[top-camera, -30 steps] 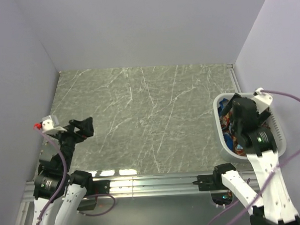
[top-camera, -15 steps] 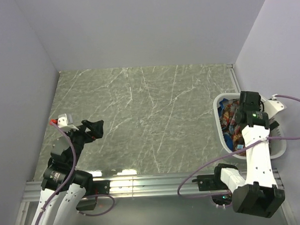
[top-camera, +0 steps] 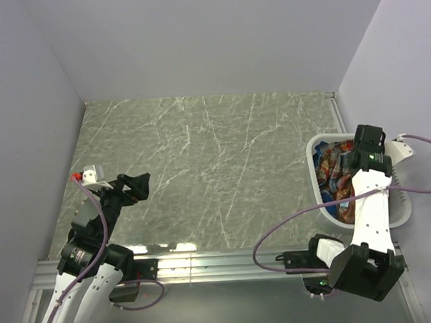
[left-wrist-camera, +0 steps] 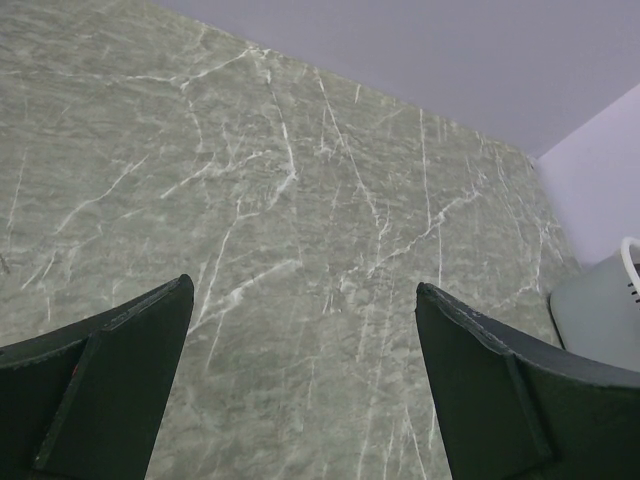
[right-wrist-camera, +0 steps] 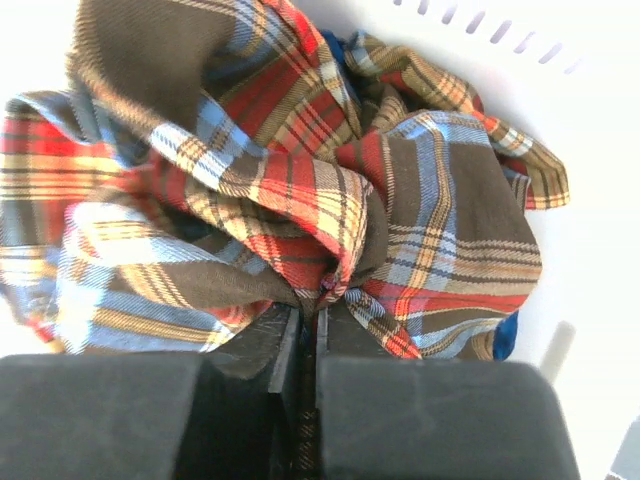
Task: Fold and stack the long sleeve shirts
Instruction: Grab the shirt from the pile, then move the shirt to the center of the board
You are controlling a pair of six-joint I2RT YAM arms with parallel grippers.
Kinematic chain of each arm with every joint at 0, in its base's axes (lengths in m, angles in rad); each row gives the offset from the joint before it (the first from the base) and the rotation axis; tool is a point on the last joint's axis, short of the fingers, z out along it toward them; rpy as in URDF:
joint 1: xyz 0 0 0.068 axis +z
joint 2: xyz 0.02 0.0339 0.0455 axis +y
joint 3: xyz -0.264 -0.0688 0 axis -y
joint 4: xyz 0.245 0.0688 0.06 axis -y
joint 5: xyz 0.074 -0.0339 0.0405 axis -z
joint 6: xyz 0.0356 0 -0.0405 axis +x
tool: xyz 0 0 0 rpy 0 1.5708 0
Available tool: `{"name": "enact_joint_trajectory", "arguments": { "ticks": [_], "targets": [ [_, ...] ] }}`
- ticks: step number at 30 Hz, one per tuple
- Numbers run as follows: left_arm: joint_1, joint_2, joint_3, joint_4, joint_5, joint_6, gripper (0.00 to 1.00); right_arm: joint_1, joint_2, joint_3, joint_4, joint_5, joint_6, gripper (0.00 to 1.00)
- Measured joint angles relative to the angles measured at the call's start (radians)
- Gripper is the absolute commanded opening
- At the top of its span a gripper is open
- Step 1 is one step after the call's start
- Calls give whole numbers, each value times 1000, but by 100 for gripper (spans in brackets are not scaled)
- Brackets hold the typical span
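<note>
A crumpled red-orange plaid long sleeve shirt (right-wrist-camera: 300, 190) fills the white basket (top-camera: 396, 204) at the table's right side and shows there as a red heap (top-camera: 335, 167). My right gripper (right-wrist-camera: 305, 315) reaches down into the basket and is shut on a fold of this red plaid shirt, cloth pinched between its fingers. A sliver of bright blue cloth (right-wrist-camera: 507, 335) peeks out beneath the red shirt. My left gripper (left-wrist-camera: 300, 300) hovers open over the bare marble table (top-camera: 216, 168) at the left, with nothing between its fingers.
The basket's pale wall (left-wrist-camera: 600, 310) shows at the far right of the left wrist view. Lilac walls (top-camera: 217, 40) close in the table on the left, back and right. A metal rail (top-camera: 205, 262) runs along the near edge.
My right gripper has moved deeper into the basket and shut on the red plaid shirt. My left arm sank slightly and shifted right, its gripper still open.
</note>
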Motion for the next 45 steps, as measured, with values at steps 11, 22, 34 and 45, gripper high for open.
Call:
{"name": "enact_joint_trajectory", "arguments": {
  "ticks": [11,22,34,45],
  "targets": [
    [-21,-2,0,-5,-24,0,99,358,42,580,-56,109,-214,0],
    [-21,5,0,-10,-53,-1,99,1060,471,1095,290,378,-830,0],
    [-18,18,0,-31,-76,-5,99,1355,888,1251,421,74,-984,23],
    [-9,14,0,-32,-101,-8,99,1379,798,792,473,-30,-813,45]
  ]
}}
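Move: Already pinched in my right fingers is the plaid shirt, still in the bin. It goes to the open table ahead of my left hand, about 58 cm to the left of my right hand, 12 cm farther out and some 18 cm below. The bin's middle is about 2 cm back, 2 cm left and 8 cm down, with the blue shirt at its bottom, 2 cm back, 3 cm left, 10 cm down. From my left hand that table spot lies about 12 cm ahead, 4 cm right and 22 cm below. Keeping the plaid shirt pinched, I whip my right hand steeply up some 33 cm out of the bin, then swing it fast to the left and forward over the table, nearly 60 cm across, turning the wrist about 100 degrees counter-clockwise. From the top of the arc I drop some 24 cm towards the table in front of my open left hand, drawing back slightly, my right fingers parting to about a third open with cloth still between them. ##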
